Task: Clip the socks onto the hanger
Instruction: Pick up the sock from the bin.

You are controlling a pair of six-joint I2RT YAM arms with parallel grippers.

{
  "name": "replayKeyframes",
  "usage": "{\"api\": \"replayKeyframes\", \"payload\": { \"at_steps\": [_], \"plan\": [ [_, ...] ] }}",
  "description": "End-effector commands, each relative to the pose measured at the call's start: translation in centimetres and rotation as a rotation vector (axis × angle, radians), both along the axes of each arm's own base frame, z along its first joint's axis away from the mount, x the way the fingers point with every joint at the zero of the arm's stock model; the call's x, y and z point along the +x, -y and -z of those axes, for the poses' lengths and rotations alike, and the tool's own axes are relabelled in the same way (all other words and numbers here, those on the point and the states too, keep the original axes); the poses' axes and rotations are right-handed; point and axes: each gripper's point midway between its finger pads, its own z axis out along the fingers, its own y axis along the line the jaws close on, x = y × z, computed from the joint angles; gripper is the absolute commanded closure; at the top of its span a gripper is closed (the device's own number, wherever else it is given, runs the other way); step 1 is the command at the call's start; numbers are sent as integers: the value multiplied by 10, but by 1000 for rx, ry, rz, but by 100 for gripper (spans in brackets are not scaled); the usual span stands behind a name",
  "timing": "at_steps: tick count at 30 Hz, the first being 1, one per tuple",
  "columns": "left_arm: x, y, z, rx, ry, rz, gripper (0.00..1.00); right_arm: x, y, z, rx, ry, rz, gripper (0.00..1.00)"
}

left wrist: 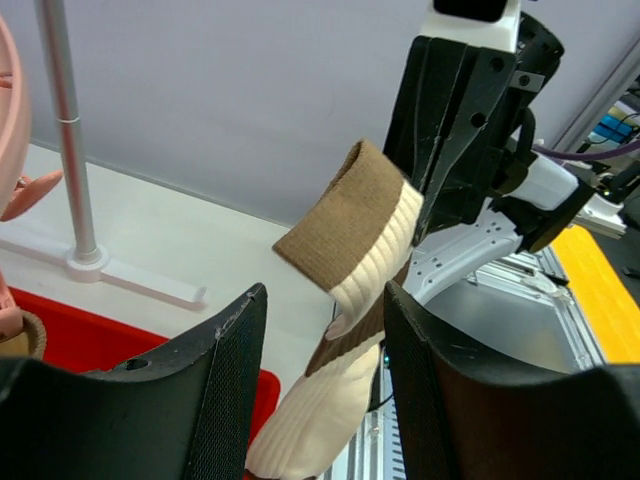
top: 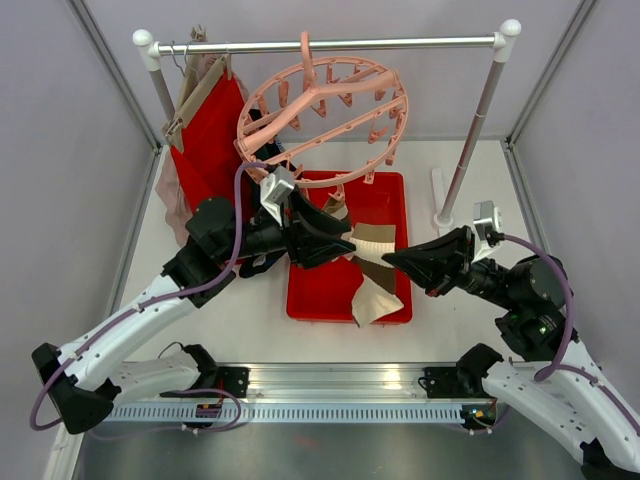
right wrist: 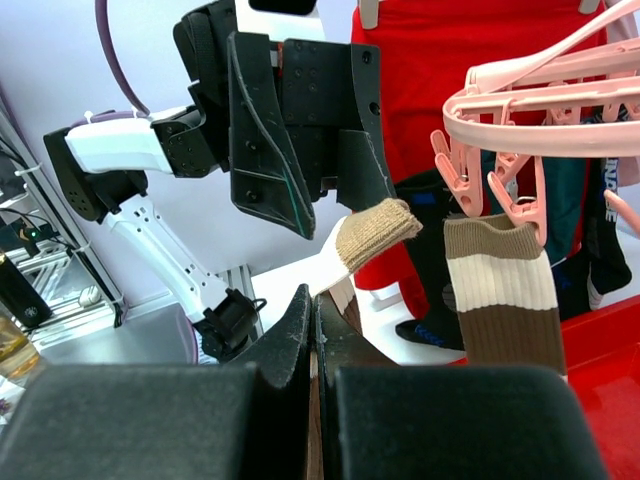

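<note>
The pink ring hanger (top: pixel 325 110) hangs from the rail, and its clips show in the right wrist view (right wrist: pixel 540 110). A tan, cream and brown striped sock (right wrist: pixel 505 290) is clipped to it, with dark socks (right wrist: pixel 585 235) hanging behind. My right gripper (right wrist: pixel 313 300) is shut on a second striped sock (right wrist: pixel 375 228) and holds it above the red tray (top: pixel 300 300). My left gripper (left wrist: pixel 325 290) is open. This sock (left wrist: pixel 345 225) hangs between its fingers, close to the right one. In the top view the two grippers, left (top: pixel 335 245) and right (top: pixel 395 262), face each other across the sock (top: pixel 375 262).
A red cloth on a wooden hanger (top: pixel 210 130) hangs at the rail's left end. The rail's right post (top: pixel 470 140) stands on a white foot beside the tray. The held sock's beige lower part hangs above the tray. Grey walls enclose the table.
</note>
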Motion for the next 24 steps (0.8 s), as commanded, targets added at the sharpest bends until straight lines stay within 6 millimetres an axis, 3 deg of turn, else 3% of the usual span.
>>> {"api": "replayKeyframes", "payload": {
  "at_steps": [1, 11, 15, 19, 24],
  "plan": [
    [-15, 0, -35, -93, 32, 84, 44, -7, 0, -16, 19, 45, -28, 100],
    [-16, 11, -33, -93, 5, 141, 45, 1, -1, -15, 4, 39, 4, 100],
    [-15, 13, -32, -92, 2, 143, 50, 4, -1, -13, -9, 35, 14, 100],
    [-15, 14, -34, -96, 5, 143, 64, 9, -1, -5, -26, 22, 32, 100],
    [-15, 18, -30, -90, 3, 148, 91, 24, 1, 8, -63, -16, 105, 100]
  ]
}}
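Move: The right gripper already pinches the striped sock; its cuff lies about 4 cm to that hand's left, 1 cm ahead and level. From the open left gripper, the cuff is some 2 cm to the right and 1 cm back, level; the other striped sock, hanging on a clip, is about 8 cm ahead, 4 cm left and 4 cm lower, and the hanger's near rim about 10 cm ahead, 6 cm left and 4 cm higher. Left gripper slides about 2 cm right onto the sock's cuff and pinches it while the right keeps hold. ##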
